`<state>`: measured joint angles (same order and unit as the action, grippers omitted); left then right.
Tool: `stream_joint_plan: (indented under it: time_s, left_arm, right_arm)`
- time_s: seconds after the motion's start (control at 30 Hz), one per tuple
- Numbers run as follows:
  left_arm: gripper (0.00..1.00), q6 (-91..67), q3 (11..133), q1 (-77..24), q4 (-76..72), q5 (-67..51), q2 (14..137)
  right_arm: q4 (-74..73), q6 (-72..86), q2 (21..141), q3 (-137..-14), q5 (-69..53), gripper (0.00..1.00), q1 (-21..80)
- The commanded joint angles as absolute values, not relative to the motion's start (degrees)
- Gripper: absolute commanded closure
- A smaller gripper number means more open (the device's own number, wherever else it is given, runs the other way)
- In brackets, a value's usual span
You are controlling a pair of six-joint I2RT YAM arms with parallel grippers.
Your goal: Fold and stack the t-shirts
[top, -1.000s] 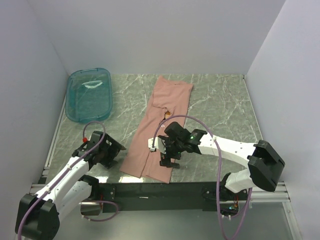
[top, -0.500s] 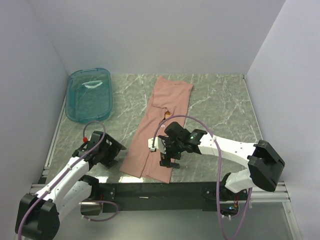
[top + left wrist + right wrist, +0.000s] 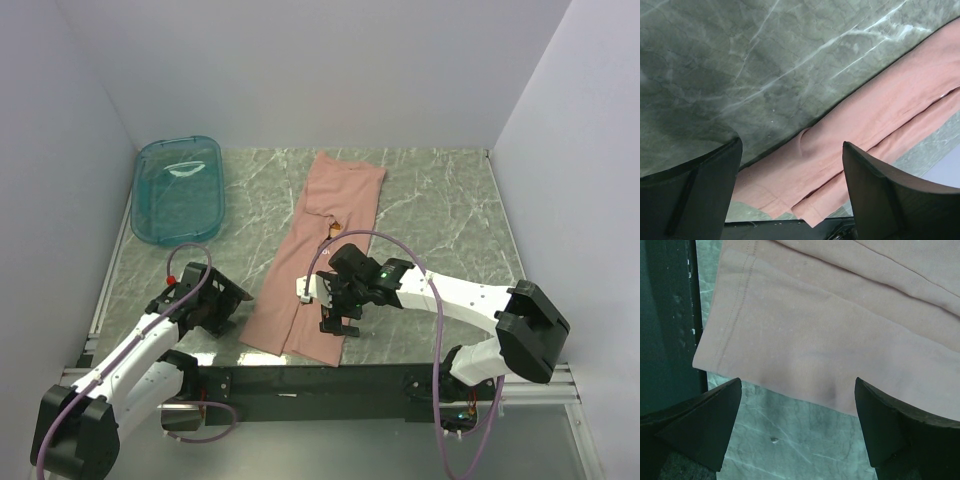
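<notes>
A dusty-pink t-shirt (image 3: 325,235) lies folded into a long narrow strip, running from the back middle of the table to its near edge. The left wrist view shows its lower left edge (image 3: 875,125); the right wrist view shows its hem corner (image 3: 805,340). My left gripper (image 3: 228,303) is open, low over the marble just left of the strip's near end, with nothing between its fingers (image 3: 700,195). My right gripper (image 3: 338,322) is open too, hovering over the strip's near right edge, empty between its fingers (image 3: 890,430).
A teal see-through plastic tub (image 3: 178,188) stands at the back left. White walls close in the table on the left, back and right. A black rail (image 3: 300,380) runs along the near edge, also seen beside the shirt's hem (image 3: 665,325).
</notes>
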<state>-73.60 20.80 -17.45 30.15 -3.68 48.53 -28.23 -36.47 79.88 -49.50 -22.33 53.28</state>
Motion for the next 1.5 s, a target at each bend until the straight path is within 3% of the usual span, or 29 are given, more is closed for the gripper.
stream_joint_plan:
  time_s: [0.0,0.53,0.87,1.07,1.47]
  left_arm:
    - [0.14,-74.18,20.04,-17.49,28.39,-4.13,48.78]
    - [0.19,-73.74,21.18,-17.58,28.02,-4.49,53.62]
    - [0.16,-69.44,27.24,-17.58,38.84,-2.72,46.24]
    - [0.14,-68.64,29.09,-17.58,45.42,-3.86,40.27]
    - [0.18,-74.0,26.81,-17.58,57.48,-14.57,29.71]
  right_arm:
    - [-28.04,-36.56,79.98,-51.5,-23.03,0.0,53.61]
    - [-27.95,-36.83,79.81,-51.07,-22.85,0.0,53.61]
    - [-28.39,-39.46,79.98,-50.98,-27.15,0.0,54.93]
    - [-25.58,-38.41,80.16,-49.66,-22.43,0.0,63.72]
    - [-22.06,-35.07,77.35,-48.78,-17.58,0.0,64.6]
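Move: The folded shirt's near-left hem corner lies roughly 7 cm back and 2 cm to the right of the left hand, about 4 cm lower; the teal tub is some 25 cm ahead and 12 cm left of that hand. From the right hand, the near-right hem corner is about 10 cm back, level sideways and 7 cm below. The notch in the hem is some 9 cm back and 11 cm left of the right hand, the small print patch 18 cm straight ahead of it. The left hand edges a centimetre forward and returns, then rises and draws back about 5 cm towards the robot, ending higher and beside the shirt's near-left end with its fingers still open. The right hand waits, then slides level back about 5.5 cm and 3 cm left over the shirt's near end, turning some 10 degrees counter-clockwise, and eases a little over a centimetre forward again, wide open, with no grip on the cloth. ##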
